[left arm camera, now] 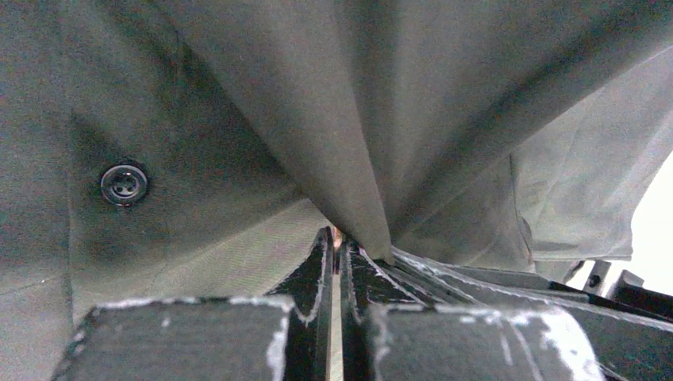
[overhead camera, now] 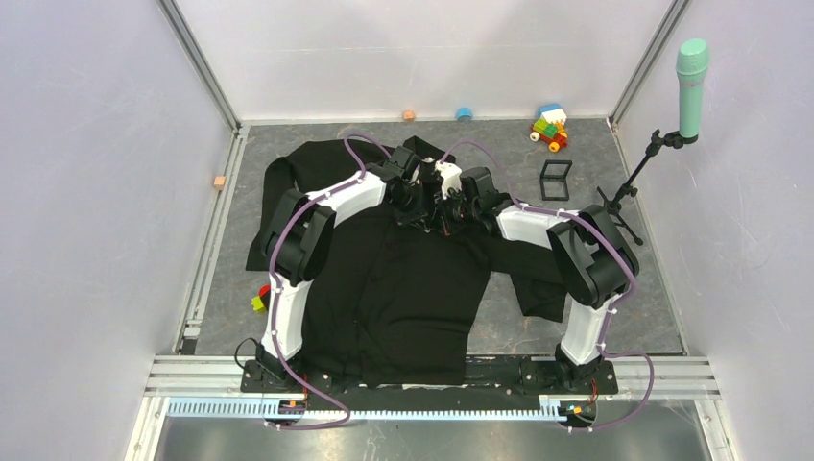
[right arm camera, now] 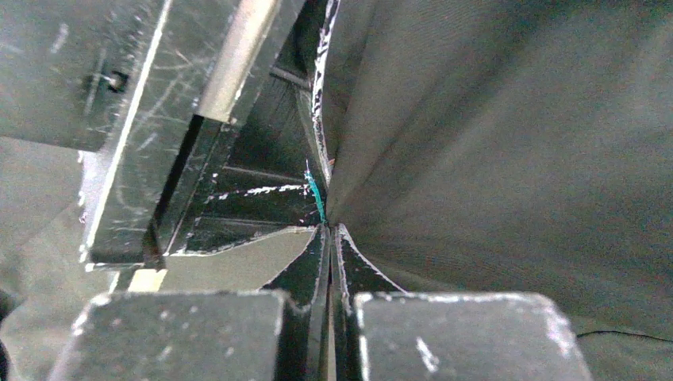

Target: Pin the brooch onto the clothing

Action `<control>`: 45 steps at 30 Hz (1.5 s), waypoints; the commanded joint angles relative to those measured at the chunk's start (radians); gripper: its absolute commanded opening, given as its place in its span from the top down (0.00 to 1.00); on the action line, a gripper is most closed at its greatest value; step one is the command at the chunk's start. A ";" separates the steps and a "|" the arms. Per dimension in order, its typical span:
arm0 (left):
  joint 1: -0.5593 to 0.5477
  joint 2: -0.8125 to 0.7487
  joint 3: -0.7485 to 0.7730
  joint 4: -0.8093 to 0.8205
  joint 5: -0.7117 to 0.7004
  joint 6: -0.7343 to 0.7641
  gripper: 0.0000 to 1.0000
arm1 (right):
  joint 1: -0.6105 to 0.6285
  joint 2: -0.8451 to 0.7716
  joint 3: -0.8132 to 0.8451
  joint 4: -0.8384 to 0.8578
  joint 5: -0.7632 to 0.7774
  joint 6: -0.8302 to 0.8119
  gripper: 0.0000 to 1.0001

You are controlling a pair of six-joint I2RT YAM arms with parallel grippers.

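Note:
The clothing (overhead camera: 403,298), a black shirt, lies spread on the table. Both arms meet over its upper chest. In the left wrist view my left gripper (left arm camera: 338,238) is shut, and a thin pinkish sliver, apparently the brooch (left arm camera: 336,234), shows between its tips. A taut fold of shirt (left arm camera: 349,119) runs down to those tips, with a dark button (left arm camera: 124,184) to the left. My right gripper (right arm camera: 331,230) is shut tip to tip against the left one, pinching the shirt fabric (right arm camera: 492,159), whose creases fan out from its tips. From above, the left gripper (overhead camera: 422,199) and right gripper (overhead camera: 463,206) almost touch.
A small black frame box (overhead camera: 555,179) stands right of the shirt, with a toy block pile (overhead camera: 550,127) behind it. A teal microphone (overhead camera: 691,72) on a stand sits at the far right. Loose blocks lie by the back wall (overhead camera: 464,113) and left of the shirt (overhead camera: 261,298).

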 commanded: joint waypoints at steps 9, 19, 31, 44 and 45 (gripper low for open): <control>0.000 -0.035 -0.081 0.114 0.060 0.015 0.98 | 0.000 0.066 -0.036 0.038 -0.045 0.004 1.00; 0.029 -0.126 -0.200 0.287 0.119 0.024 0.98 | 0.000 0.060 -0.053 0.037 -0.050 0.001 1.00; 0.099 -0.183 -0.318 0.373 0.253 0.118 0.98 | -0.058 -0.220 -0.173 0.025 -0.065 -0.007 0.41; 0.111 -0.263 -0.396 0.513 0.441 0.113 0.98 | -0.187 -0.475 -0.258 -0.001 -0.091 -0.017 0.25; 0.111 -0.275 -0.399 0.523 0.445 0.107 0.98 | -0.186 -0.476 -0.257 0.000 -0.090 -0.015 0.25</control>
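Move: Around the chest of the shirt, the left fingers hold the white brooch right at their tips. The right fingers are shut on a fold of the shirt cloth, with the brooch about 4 cm to their left and a centimetre or so lower. The collar lies roughly 16 cm ahead of both hands and a few centimetres lower, about 2 cm to the left hand's right and 3 cm to the right hand's left. Bringing its pinched cloth down about 3 cm beside the brooch, the right hand then opens to three quarters, lets go and pulls away from the brooch to the right and up, rising some 12 cm from its low point. The left hand keeps its pinch on the brooch, easing back and finally up about 2 cm each, while its fingertips swing some 20 degrees out to the right. ##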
